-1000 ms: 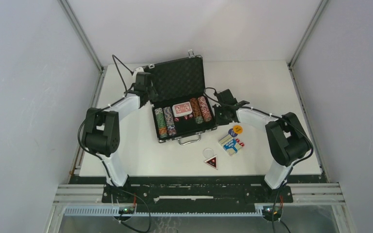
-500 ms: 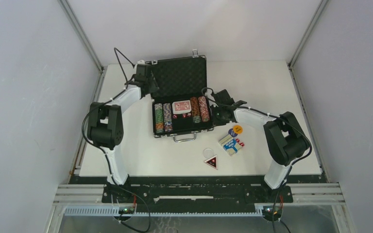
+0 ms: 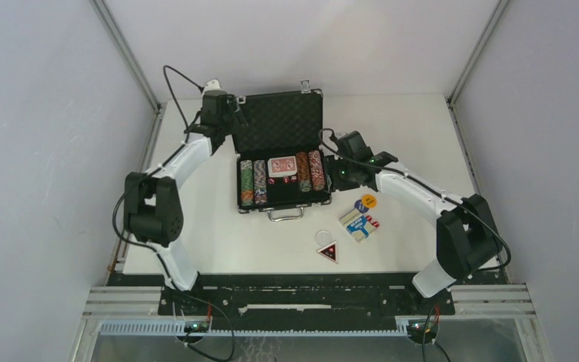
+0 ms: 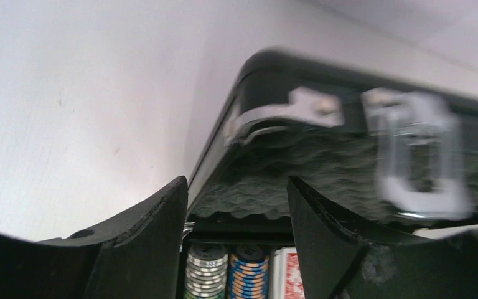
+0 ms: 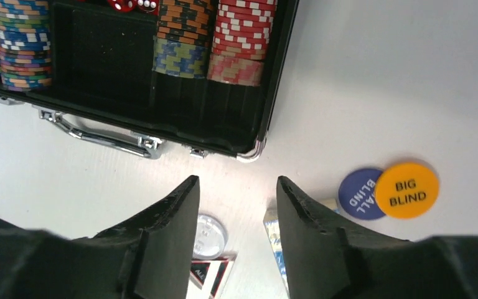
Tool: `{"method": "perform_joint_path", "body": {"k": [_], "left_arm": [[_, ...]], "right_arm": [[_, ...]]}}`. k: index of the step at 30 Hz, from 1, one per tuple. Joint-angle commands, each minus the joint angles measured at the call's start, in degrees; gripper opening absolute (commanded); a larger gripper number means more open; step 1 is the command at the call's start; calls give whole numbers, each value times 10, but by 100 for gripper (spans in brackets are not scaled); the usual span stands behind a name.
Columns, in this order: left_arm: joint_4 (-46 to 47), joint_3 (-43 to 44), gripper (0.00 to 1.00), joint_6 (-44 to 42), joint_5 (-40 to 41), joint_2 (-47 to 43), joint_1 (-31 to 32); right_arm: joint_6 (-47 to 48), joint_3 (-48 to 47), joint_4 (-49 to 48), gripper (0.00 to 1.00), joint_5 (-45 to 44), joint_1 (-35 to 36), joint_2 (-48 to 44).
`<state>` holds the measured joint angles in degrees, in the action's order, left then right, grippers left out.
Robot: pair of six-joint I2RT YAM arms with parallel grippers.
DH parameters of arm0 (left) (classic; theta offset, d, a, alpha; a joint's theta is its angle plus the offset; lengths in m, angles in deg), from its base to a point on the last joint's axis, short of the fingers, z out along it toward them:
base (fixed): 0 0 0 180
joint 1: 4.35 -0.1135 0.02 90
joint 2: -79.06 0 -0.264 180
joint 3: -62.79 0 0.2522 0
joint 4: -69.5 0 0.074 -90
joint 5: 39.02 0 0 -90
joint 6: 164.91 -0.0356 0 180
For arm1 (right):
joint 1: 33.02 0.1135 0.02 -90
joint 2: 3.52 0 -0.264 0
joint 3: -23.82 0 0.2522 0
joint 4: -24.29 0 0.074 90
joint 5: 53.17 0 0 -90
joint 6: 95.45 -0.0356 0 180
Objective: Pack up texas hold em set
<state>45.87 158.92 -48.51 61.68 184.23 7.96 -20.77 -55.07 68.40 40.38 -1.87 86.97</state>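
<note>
The black briefcase (image 3: 283, 197) with silver trim stands open mid-table, its foam-lined lid (image 3: 279, 124) upright. Inside are chip stacks (image 3: 252, 185) and a red card deck (image 3: 282, 166). My left gripper (image 3: 228, 113) is open at the lid's left top corner; in the left wrist view the lid edge (image 4: 323, 118) lies beyond the open fingers (image 4: 155, 230). My right gripper (image 3: 337, 172) is open and empty beside the case's right side. Its view shows the case's front corner (image 5: 249, 146), the blue (image 5: 360, 193) and orange (image 5: 407, 189) blind tokens and the blue deck's edge (image 5: 274, 232).
On the table right of the case lie the blue card deck (image 3: 356, 224), the two blind tokens (image 3: 366, 202), small red dice (image 3: 374, 222), a clear round token (image 3: 323, 237) and a triangular black-and-red token (image 3: 328, 252). The enclosure's walls stand on three sides.
The case has been straightened and shifted slightly. My left gripper has moved up and back along the lid's left edge to its top corner. My right arm has drawn back a little to the right.
</note>
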Motion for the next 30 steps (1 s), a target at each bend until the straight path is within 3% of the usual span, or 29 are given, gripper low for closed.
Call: {"method": "perform_joint_path", "body": {"k": [1, 4, 6, 12, 19, 30], "left_arm": [[66, -33, 65, -10, 1, -89, 15], [70, -57, 66, -7, 5, -122, 28], [79, -86, 66, -1, 15, -151, 42], [149, -233, 64, 21, 91, -264, 125], [174, -358, 64, 52, 89, -391, 194], [147, -460, 64, 39, 111, -479, 200]], "right_arm": [[4, -7, 33, 63, -39, 8, -52], [-2, 10, 61, 86, -73, 8, -80], [-5, 27, 78, 93, -83, 6, -94], [-34, 113, 70, 96, -75, -5, -133], [-44, 200, 25, 96, -76, -1, -143], [-68, 235, -16, 97, -71, 29, -112]]}}
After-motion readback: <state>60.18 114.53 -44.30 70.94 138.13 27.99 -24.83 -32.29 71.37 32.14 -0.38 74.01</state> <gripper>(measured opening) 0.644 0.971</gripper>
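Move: The card box lies some 11 cm back and 9 cm to the right of the right hand, about 9 cm below; from that hand, the red dice are 10 cm back and 14 cm right, the blind buttons 3 cm back and 12 cm right, the clear disc 15 cm back and 2 cm left. From the left hand, beside the case lid, the card box is roughly 30 cm back, 34 cm right, 15 cm below. Right hand goes back and right 12 cm, sinking, fingers opening over the card box; left retreats 20 cm. ##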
